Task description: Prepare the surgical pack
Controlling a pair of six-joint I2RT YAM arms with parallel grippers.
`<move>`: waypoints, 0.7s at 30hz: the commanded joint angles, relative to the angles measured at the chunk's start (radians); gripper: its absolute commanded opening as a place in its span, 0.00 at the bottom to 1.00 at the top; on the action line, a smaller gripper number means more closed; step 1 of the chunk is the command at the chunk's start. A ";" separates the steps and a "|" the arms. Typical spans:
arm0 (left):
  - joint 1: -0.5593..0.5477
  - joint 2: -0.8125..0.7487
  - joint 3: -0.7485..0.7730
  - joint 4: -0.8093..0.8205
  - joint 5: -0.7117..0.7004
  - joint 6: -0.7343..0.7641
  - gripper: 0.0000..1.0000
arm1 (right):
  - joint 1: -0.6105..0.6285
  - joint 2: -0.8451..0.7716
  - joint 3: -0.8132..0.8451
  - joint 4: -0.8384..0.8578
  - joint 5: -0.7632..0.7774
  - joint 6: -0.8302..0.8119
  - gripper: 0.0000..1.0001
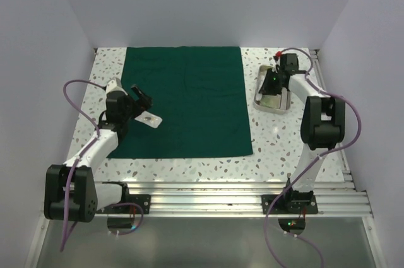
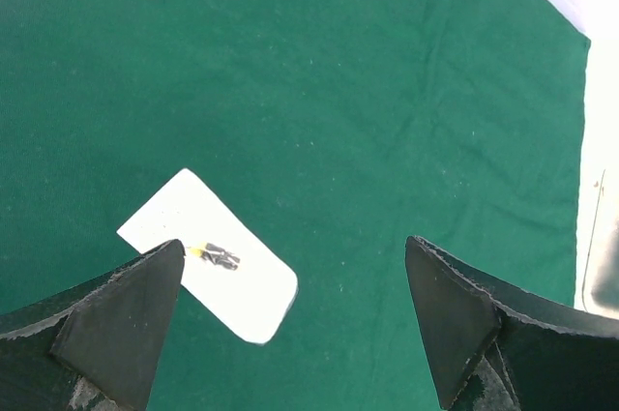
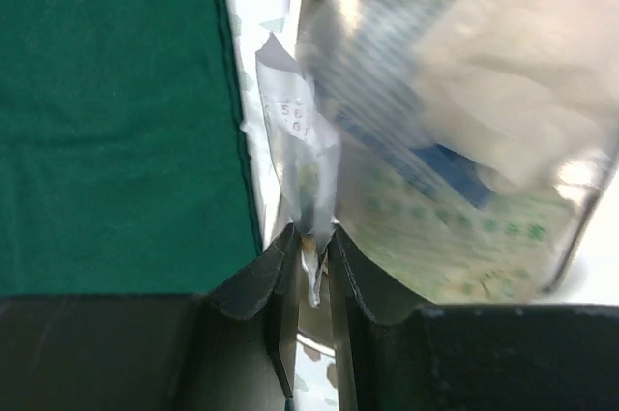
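Observation:
The dark green cloth [image 1: 183, 101] lies flat across the middle of the table. Over its left part hovers my left gripper [image 1: 141, 98], open with nothing between its fingers. A small white packet [image 2: 208, 256] with a dark mark lies on the cloth [image 2: 368, 102] just ahead of the left finger. At the right, my right gripper [image 1: 274, 85] is over the shiny steel tray [image 1: 262, 101]. In the right wrist view the right gripper [image 3: 311, 235] has a small, narrow clear packet between its fingertips; the pouches beside it look blurred. No steel instruments can be made out.
The speckled tabletop [image 1: 284, 142] shows right of and in front of the cloth. White walls close in the left, back and right sides. An aluminium rail [image 1: 208, 192] carries both arm bases at the near edge. A small red fitting [image 1: 278, 53] sits on the right gripper's cable.

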 commanded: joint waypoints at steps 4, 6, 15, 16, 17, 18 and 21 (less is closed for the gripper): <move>0.008 -0.044 -0.008 0.044 -0.016 0.027 1.00 | 0.072 0.092 0.159 -0.169 0.140 -0.072 0.25; 0.008 -0.044 -0.013 0.043 -0.019 0.030 1.00 | 0.070 0.080 0.142 -0.173 0.173 -0.066 0.35; 0.008 -0.033 -0.008 0.016 -0.076 0.027 1.00 | 0.070 -0.032 0.187 -0.205 0.247 -0.049 0.55; 0.008 -0.030 -0.005 0.012 -0.079 0.025 1.00 | 0.072 -0.055 0.190 -0.203 0.247 -0.045 0.55; 0.008 -0.029 -0.005 0.009 -0.082 0.025 1.00 | 0.072 -0.065 0.190 -0.199 0.246 -0.042 0.56; 0.008 -0.020 -0.002 0.006 -0.090 0.025 1.00 | 0.072 -0.075 0.187 -0.194 0.243 -0.037 0.56; 0.008 0.000 0.012 -0.020 -0.100 0.024 1.00 | 0.073 -0.105 0.173 -0.168 0.243 -0.035 0.50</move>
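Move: Over the near left part of the metal tray, the right hand still pinches the slim white packet; the tray's middle is about 5 cm ahead, 3 cm right and 5 cm below. In the tray, the green-printed glove packet lies some 4 cm right and 1 cm ahead of the hand, the gauze pouch about 8 cm ahead and 6 cm right. From the left hand, the tray is roughly 13 cm ahead, 53 cm right and 10 cm down. Easing the packet down inside the tray's left wall, the right hand first swings a couple of centimetres left and slightly forward while sinking about 1.5 cm. Its fingers open to about half and let go as it slides back right and a little back, its left side rolling down some 10 degrees; then it lifts about 5 cm, clear of the packet. ##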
